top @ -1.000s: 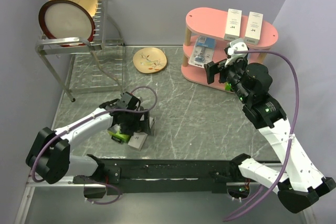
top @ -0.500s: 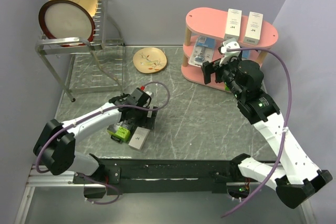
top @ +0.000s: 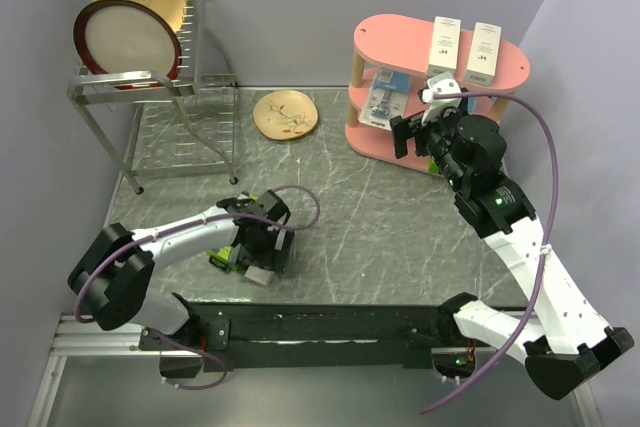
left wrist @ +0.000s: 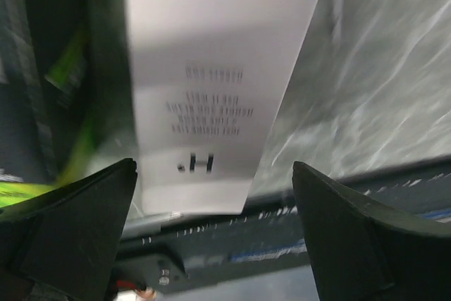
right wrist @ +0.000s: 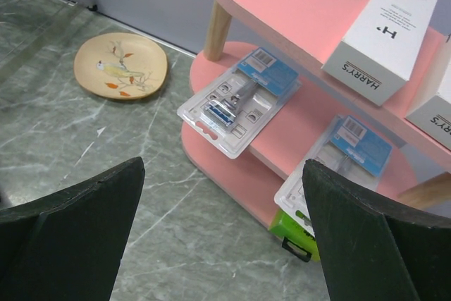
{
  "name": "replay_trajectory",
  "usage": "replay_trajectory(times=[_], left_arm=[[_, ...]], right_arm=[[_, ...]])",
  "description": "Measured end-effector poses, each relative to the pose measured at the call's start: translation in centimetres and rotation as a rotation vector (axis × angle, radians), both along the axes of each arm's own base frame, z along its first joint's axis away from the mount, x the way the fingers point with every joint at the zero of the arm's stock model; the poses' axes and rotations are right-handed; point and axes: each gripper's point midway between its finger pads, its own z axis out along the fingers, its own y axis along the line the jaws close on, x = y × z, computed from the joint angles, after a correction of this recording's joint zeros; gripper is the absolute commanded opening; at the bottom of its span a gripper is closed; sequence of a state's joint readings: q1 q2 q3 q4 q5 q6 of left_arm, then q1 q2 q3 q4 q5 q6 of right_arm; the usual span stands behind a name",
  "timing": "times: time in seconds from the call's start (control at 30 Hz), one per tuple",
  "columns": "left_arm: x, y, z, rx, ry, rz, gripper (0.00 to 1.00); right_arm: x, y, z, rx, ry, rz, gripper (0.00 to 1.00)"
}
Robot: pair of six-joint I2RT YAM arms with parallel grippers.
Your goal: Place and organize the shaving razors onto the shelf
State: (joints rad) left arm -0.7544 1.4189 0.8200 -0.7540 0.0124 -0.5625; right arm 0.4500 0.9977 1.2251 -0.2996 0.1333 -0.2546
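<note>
The pink shelf (top: 405,35) stands at the back right. Two slim white boxes (top: 443,44) stand on its top board. Two blue-white blister cards (right wrist: 239,100) lie on the middle board and a lime-green box (right wrist: 299,234) on the bottom one. My right gripper (top: 415,132) hangs open and empty before the shelf (right wrist: 282,5). My left gripper (top: 262,247) is open over a third white box (left wrist: 211,82) lying flat, whose near end sits between its fingers (left wrist: 77,237). A black-and-lime box (left wrist: 56,82) lies beside it on the left.
A metal wire dish rack (top: 150,97) with two plates stands at the back left. A small painted plate (top: 285,113) lies on the table left of the shelf, and it also shows in the right wrist view (right wrist: 121,66). The arm-base rail runs along the near edge.
My left gripper came down a little and shifted slightly, staying over the white box. My right gripper shifted slightly left in front of the shelf.
</note>
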Motion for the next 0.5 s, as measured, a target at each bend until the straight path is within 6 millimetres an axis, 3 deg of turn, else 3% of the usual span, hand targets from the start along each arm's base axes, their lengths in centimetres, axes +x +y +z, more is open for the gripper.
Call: replay_trajectory(times=[0.1, 0.4, 0.5], left_arm=[[-1.0, 0.0, -0.3, 0.006, 0.033, -0.001, 0.93], [1.6, -2.3, 0.2, -0.078, -0.073, -0.021, 0.78], [2.1, -2.8, 0.4, -0.097, -0.097, -0.025, 0.77]], right_arm=[[0.1, -0.4, 0.1, 0.0, -0.003, -0.015, 1.0], [0.9, -0.5, -0.2, 0.001, 0.005, -0.025, 1.0], [1.2, -0.3, -0.1, 0.0, 0.007, -0.025, 1.0]])
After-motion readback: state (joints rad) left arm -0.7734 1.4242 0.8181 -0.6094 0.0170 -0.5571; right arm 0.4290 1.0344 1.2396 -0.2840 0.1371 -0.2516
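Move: The white razor box lies between the left hand's open fingers, nearly flat below them, its middle about 4 cm ahead, in line sideways and 1 cm down, its far end slanting to the right. The green razor box stands some 8 cm to the hand's left and 4 cm ahead; the table's front edge is roughly 7 cm back. From the right hand, the white razor box lies about 13 cm back, 26 cm left and 36 cm down. Easing back a centimetre at first, the left hand then sweeps right and forward, about 3 cm each way, staying low over the table with its fingertips swinging some 10 degrees the same way. The fingers close by about a fifth around the near end of the white razor box, the left finger against its left side, pushing that end to the right. ##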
